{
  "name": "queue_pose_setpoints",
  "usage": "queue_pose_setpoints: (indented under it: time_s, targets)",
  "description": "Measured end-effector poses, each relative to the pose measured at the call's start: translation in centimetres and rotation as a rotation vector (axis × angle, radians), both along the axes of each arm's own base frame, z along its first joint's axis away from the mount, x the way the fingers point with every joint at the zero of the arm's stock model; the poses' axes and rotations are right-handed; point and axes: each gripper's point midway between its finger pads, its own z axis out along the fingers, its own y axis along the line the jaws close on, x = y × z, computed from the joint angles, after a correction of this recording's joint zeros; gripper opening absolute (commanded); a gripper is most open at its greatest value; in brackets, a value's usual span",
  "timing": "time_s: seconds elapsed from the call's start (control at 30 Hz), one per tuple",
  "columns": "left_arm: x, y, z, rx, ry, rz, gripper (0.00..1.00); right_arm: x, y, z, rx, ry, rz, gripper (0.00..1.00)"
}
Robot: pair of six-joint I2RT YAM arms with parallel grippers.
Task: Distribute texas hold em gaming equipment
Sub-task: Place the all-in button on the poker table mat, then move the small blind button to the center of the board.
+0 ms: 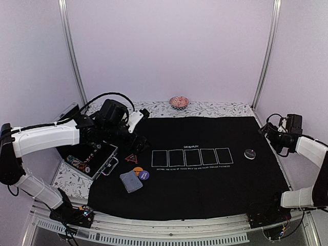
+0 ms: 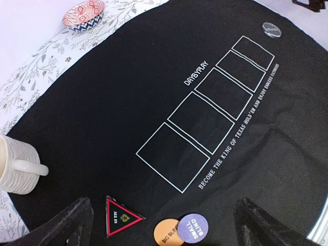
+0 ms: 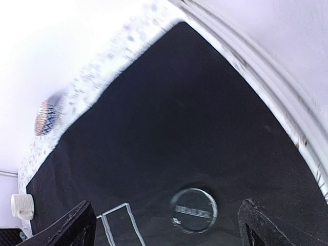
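Observation:
A red-outlined black triangle, an orange button and a purple button lie on the black mat between the fingertips of my left gripper, which hangs open above them with nothing held. A blue-grey cloth rests just in front of the buttons. Poker chips sit in the open case at the mat's left edge. The black round button lies right of the five card outlines. My right gripper stands open above it, empty.
A pink ruffled dish sits on the floral cloth behind the mat. The cream mug stands at the mat's left side, behind the triangle. Frame posts rise at both back corners.

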Motion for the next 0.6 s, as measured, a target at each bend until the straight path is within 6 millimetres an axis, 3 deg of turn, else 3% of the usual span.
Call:
queue_pose_setpoints:
  time_s: [0.1,0.23,0.3,0.47,0.53,0.6]
  targets:
    - [-0.1,0.3,-0.4,-0.004,0.029,0.03,0.93,0.4,1.5,4.5,-0.085,-0.092,0.045,0.99]
    - [-0.7,0.5,-2.3,-0.002,0.129,0.069,0.77,0.5,5.9,7.0,-0.129,-0.117,0.178,1.0]
    - [-1.3,0.6,-4.2,0.021,0.201,0.082,0.71,0.3,8.9,7.2,-0.137,-0.108,0.271,1.0]
    - [-4.5,0.1,-9.3,0.155,0.349,0.062,0.69,-2.0,18.6,6.2,-0.148,-0.07,0.586,1.0]
    - [-6.7,-0.7,-11.0,0.214,0.387,0.012,0.69,-3.0,20.5,5.6,-0.151,-0.053,0.658,1.0]
    - [-8.2,-1.0,-12.2,0.26,0.416,-0.015,0.69,-3.4,20.9,5.2,-0.154,-0.039,0.678,1.0]
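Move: The small blind button, overlapping the big blind, lies nearly below the left hand, about 15 cm down, 4 cm back and 1 cm right. At the same depth, the big blind is 2 cm back and 2 cm left, the card pack 8 cm back and 4 cm left, and the all-in triangle 4 cm ahead and 4 cm left. From the right hand the small blind is some 58 cm left and 11 cm back; the clear dealer button is 3 cm left, 2 cm ahead, 8 cm below. Towards the small blind and the card pack beside it the empty left hand swoops down about 12 cm and back some 8 cm, tipping its fingers steeply down and narrowing them by under a third, still gripping nothing. The open right hand rises 7 cm, leaves the dealer button, then sweeps left about 20 cm over the mat, turning some 40 degrees counter-clockwise. ##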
